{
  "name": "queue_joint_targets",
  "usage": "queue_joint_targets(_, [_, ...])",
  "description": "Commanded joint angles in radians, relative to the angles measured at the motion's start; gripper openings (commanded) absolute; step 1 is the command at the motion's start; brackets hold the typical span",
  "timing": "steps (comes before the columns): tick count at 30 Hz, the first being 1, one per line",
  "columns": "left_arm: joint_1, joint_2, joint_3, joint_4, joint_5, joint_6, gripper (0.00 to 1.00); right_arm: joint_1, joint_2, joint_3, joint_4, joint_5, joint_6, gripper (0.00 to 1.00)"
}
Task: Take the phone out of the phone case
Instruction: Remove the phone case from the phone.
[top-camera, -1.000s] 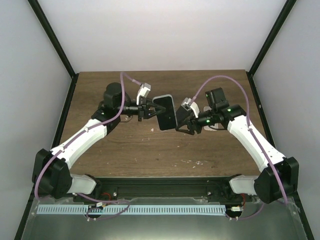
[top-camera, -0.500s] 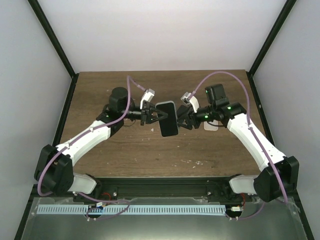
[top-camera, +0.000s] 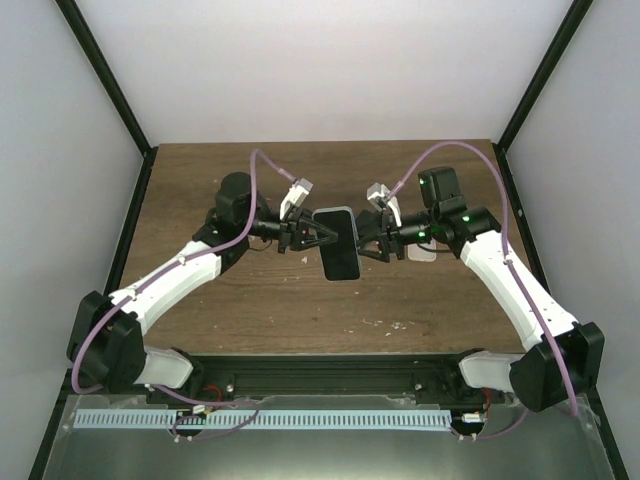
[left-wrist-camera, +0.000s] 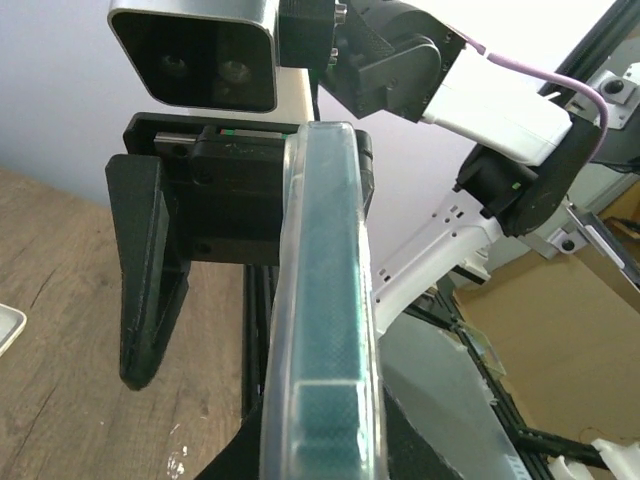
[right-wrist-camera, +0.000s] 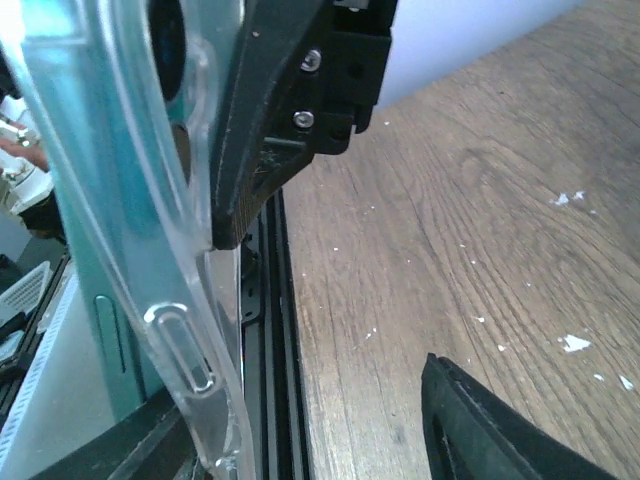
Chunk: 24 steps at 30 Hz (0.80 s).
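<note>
The phone (top-camera: 338, 243), dark and in a clear case, hangs in the air over the table's middle. My left gripper (top-camera: 318, 237) is shut on its left edge. In the left wrist view the teal phone in its clear case (left-wrist-camera: 325, 300) stands edge-on between my own jaws (left-wrist-camera: 320, 455). My right gripper (top-camera: 362, 243) is open at the phone's right edge. In the right wrist view the clear case (right-wrist-camera: 120, 200) lies against my near-left finger, with a wide gap across my right gripper (right-wrist-camera: 310, 440). One right finger (left-wrist-camera: 150, 270) stands apart from the phone.
A small white object (top-camera: 421, 252) lies on the wooden table (top-camera: 260, 300) under the right arm. A black rail (top-camera: 330, 375) runs along the near edge. White walls with black frame posts (top-camera: 110, 85) enclose the table.
The left gripper carried the phone slightly nearer. The right gripper rose and moved in to the phone's right edge.
</note>
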<state>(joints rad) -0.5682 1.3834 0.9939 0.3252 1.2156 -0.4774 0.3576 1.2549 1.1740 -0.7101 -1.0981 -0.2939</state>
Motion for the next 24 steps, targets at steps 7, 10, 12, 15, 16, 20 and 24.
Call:
queue_joint_targets(7, [-0.053,0.027,0.018,-0.281,-0.071,0.067,0.0,0.084,-0.025,-0.022,0.286,-0.277,0.087,0.27])
queue_joint_targets(10, [-0.016,0.005,0.034,-0.301,-0.194,0.05,0.01,0.085,-0.043,-0.082,0.362,-0.286,0.159,0.16])
queue_joint_targets(12, [0.013,-0.019,0.034,-0.296,-0.297,0.022,0.03,0.084,-0.061,-0.135,0.434,-0.286,0.225,0.09])
queue_joint_targets(15, [0.039,-0.055,0.033,-0.317,-0.43,0.018,0.15,0.079,-0.08,-0.216,0.563,-0.262,0.342,0.01])
queue_joint_targets(16, [0.04,-0.065,0.039,-0.342,-0.482,0.033,0.21,0.076,-0.081,-0.237,0.594,-0.247,0.374,0.01])
queue_joint_targets(20, [0.041,-0.128,0.054,-0.46,-0.787,0.095,0.48,0.056,-0.081,-0.325,0.699,-0.134,0.511,0.01])
queue_joint_targets(24, [0.013,-0.207,0.001,-0.51,-1.092,0.154,0.57,0.052,-0.08,-0.389,0.738,0.054,0.605,0.01])
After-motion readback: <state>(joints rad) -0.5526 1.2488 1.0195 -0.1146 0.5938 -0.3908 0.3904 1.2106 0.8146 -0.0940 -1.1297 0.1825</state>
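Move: The left fingers already grip the left edge of the blue phone in its clear phone case; the case's middle lies about 3 cm to their right, 1 cm back, at the same height. From the open right hand that middle is some 5 cm left and level, with the near edge almost between the fingers. On the table about 25 cm below, the black phone lies roughly 12 cm ahead and 1 cm right of the right hand, the beige case about 9 cm ahead and 16 cm right. The right fingers close and pinch the clear case's right edge as that hand eases back about 2 cm and slightly left, then it sinks some 4 cm while coming forward again, tipping a little. With that grip made, the left fingers open off the opposite edge and the hand swings forward about 7 cm, also left and down, turning some 35 degrees counter-clockwise. ##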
